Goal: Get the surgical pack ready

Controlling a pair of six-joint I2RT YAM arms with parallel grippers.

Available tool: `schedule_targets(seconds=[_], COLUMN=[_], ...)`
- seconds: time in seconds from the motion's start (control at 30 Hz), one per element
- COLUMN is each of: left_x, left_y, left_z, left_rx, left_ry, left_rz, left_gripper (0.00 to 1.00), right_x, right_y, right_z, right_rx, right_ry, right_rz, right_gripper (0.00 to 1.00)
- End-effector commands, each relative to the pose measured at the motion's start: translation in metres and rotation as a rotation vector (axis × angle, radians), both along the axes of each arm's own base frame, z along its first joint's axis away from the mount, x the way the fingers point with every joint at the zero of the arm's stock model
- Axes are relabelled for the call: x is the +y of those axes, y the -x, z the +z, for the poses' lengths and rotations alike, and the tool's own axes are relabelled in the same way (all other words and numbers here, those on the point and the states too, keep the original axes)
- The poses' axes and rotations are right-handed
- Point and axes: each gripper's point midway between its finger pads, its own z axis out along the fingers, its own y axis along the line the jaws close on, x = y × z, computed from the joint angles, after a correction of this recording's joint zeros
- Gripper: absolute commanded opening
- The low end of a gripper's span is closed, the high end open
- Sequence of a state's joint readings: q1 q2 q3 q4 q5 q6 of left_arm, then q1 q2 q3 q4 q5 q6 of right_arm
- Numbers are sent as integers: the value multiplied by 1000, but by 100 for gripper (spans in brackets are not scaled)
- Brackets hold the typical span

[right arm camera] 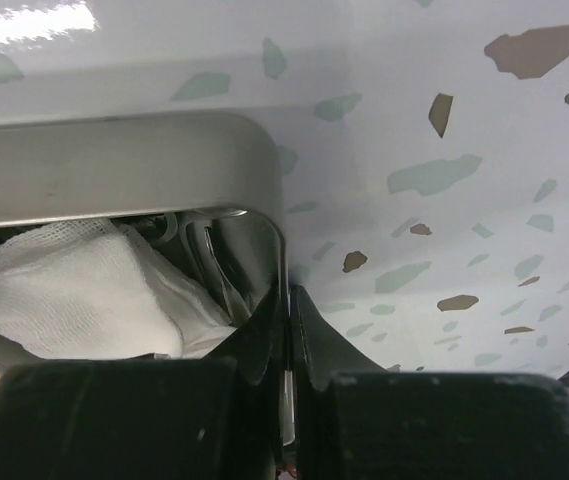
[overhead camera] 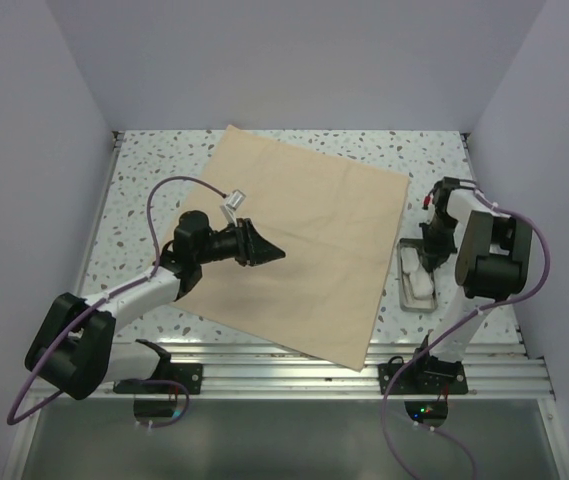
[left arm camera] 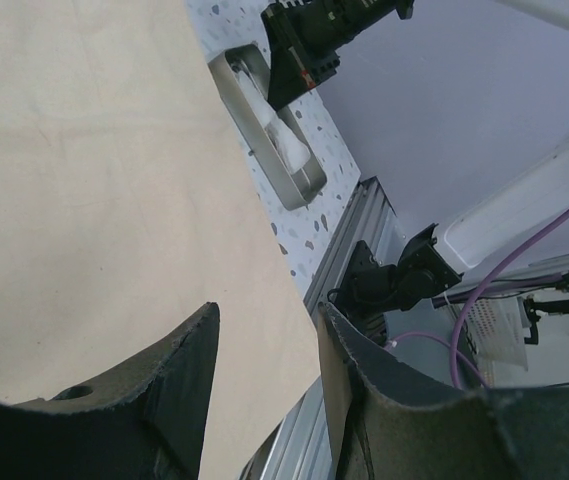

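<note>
The surgical pack's tan cloth wrap (overhead camera: pixel 304 240) lies spread flat as a wide square sheet on the speckled table. It also fills the left side of the left wrist view (left arm camera: pixel 94 200). My left gripper (overhead camera: pixel 269 252) hovers over the sheet's left-middle, jaws open and empty (left arm camera: pixel 264 330). My right gripper (overhead camera: pixel 430 262) is at the small silver metal tray (overhead camera: pixel 417 283) right of the sheet. In the right wrist view the gripper (right arm camera: pixel 290 300) is shut on the tray's wall (right arm camera: pixel 276 230), one finger inside and one outside. White gauze (right arm camera: pixel 74 285) and steel instruments lie in the tray.
The tray (left arm camera: pixel 264 130) stands close to the sheet's right edge. An aluminium rail (overhead camera: pixel 364 365) runs along the near table edge. White walls enclose the table on three sides. The sheet's near corner overhangs the rail.
</note>
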State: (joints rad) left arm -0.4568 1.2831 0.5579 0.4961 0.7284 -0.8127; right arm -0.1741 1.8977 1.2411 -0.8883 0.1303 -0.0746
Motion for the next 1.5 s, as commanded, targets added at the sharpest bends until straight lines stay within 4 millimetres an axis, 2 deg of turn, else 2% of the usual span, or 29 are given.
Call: schedule_targets(seconds=[0.0, 0.07, 0.2, 0.27, 0.3, 0.37, 0.47, 0.5, 0.57, 0.6, 0.63, 0.67, 0.7, 0.73, 0.77, 0.8, 0.87, 1.0, 1.07, 1.13, 1.17, 1.2, 1.27, 1.3, 1.33, 1.4, 1.47], left_x=[1, 1, 5, 7, 7, 9, 15, 17, 22, 23, 25, 26, 29, 33, 33, 33, 34, 34, 37, 36, 33, 28, 19, 11, 7, -3, -12], left_y=[-4, -5, -8, -9, -9, -12, -26, -30, -38, -41, -43, -50, -54, -55, -60, -62, -69, -75, -84, -88, -95, -95, -99, -97, -98, -95, -92], left_z=[8, 8, 5, 2, 2, 2, -1, -4, -6, -8, -10, -4, -9, -15, -9, -10, -8, -25, -28, -44, -40, -52, -56, -65, -66, -77, -79], left_rx=[-38, -32, -22, -6, -6, 1, 17, 30, 43, 48, 54, 36, 51, 69, 57, 61, 59, 106, 98, 124, 115, 136, 133, 143, 147, 154, 142], left_ry=[27, 21, -1, -11, -13, -25, -90, -112, -167, -181, -200, -218, -250, -293, -294, -297, -302, -347, -378, -427, -427, -452, -465, -478, -478, -504, -513], left_rz=[4, 11, 46, 64, 68, 92, 163, 176, 216, 228, 246, 260, 273, 290, 298, 306, 334, 346, 368, 355, 359, 341, 333, 312, 308, 293, 272], left_gripper=[47, 47, 47, 47, 47, 46, 46, 45, 46, 47, 47, 47, 47, 47, 47, 47, 49, 48, 49, 49, 49, 49, 49, 49, 49, 49, 49], right_x=[-11, -17, -26, -24, -18, -10, 24, 45, 80, 107, 118, 132, 154, 166, 178, 195, 210, 249, 257, 269, 275, 282, 287, 288, 289, 290, 286], right_y=[-7, -4, -24, -30, -39, -43, -55, -64, -73, -77, -80, -85, -84, -85, -81, -85, -85, -81, -85, -82, -82, -79, -77, -75, -71, -66, -65], right_z=[18, 33, 71, 83, 96, 105, 109, 112, 113, 117, 114, 117, 114, 102, 96, 100, 83, 53, 47, 41, 40, 37, 35, 33, 30, 28, 28], right_rx=[-61, -56, -150, -188, -238, -253, -252, -272, -308, -323, -328, -336, -325, -295, -259, -259, -184, -119, -127, -107, -107, -95, -88, -81, -58, -44, -58], right_ry=[4, 29, 71, 61, 31, 22, 10, -6, -52, -71, -61, -78, -103, -112, -112, -113, -87, -145, -165, -191, -206, -220, -231, -232, -241, -237, -220], right_rz=[-59, -45, -25, -13, -6, 11, 41, 64, -11, 22, -34, -32, -9, -34, -9, 26, 33, 35, 17, 24, 30, 39, 50, 55, 64, 93, 108], right_gripper=[0, 0, 0, 0, 0, 0, 0, 0, 0, 0, 0, 0, 0, 0, 0, 0, 0, 0, 0, 0, 0, 0, 0, 4, 11, 28, 36])
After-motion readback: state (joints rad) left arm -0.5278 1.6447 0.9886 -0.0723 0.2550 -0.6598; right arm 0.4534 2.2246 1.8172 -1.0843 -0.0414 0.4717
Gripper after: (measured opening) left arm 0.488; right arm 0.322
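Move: Your right fingers already pinch the tray's right long wall towards its far end; the tray's middle lies about 4 cm back and 4 cm left of them, with the gauze inside some 3 cm back and 5 cm left. Its landing spot on the drape is roughly 32 cm left and 3 cm ahead. From the left gripper, the tray lies about 37 cm right, 3 cm ahead and 17 cm lower; that spot is 9 cm right, 10 cm ahead. Keep the right pinch on the tray wall and lift about 10 cm while reaching forward, sweep left onto the drape, nearly 30 cm in all, then lower the tray and part the fingers around the wall. Meanwhile bring the left gripper forward and then down towards the tray, tipping its fingers downward and turning it somewhat counter-clockwise, still half open. ##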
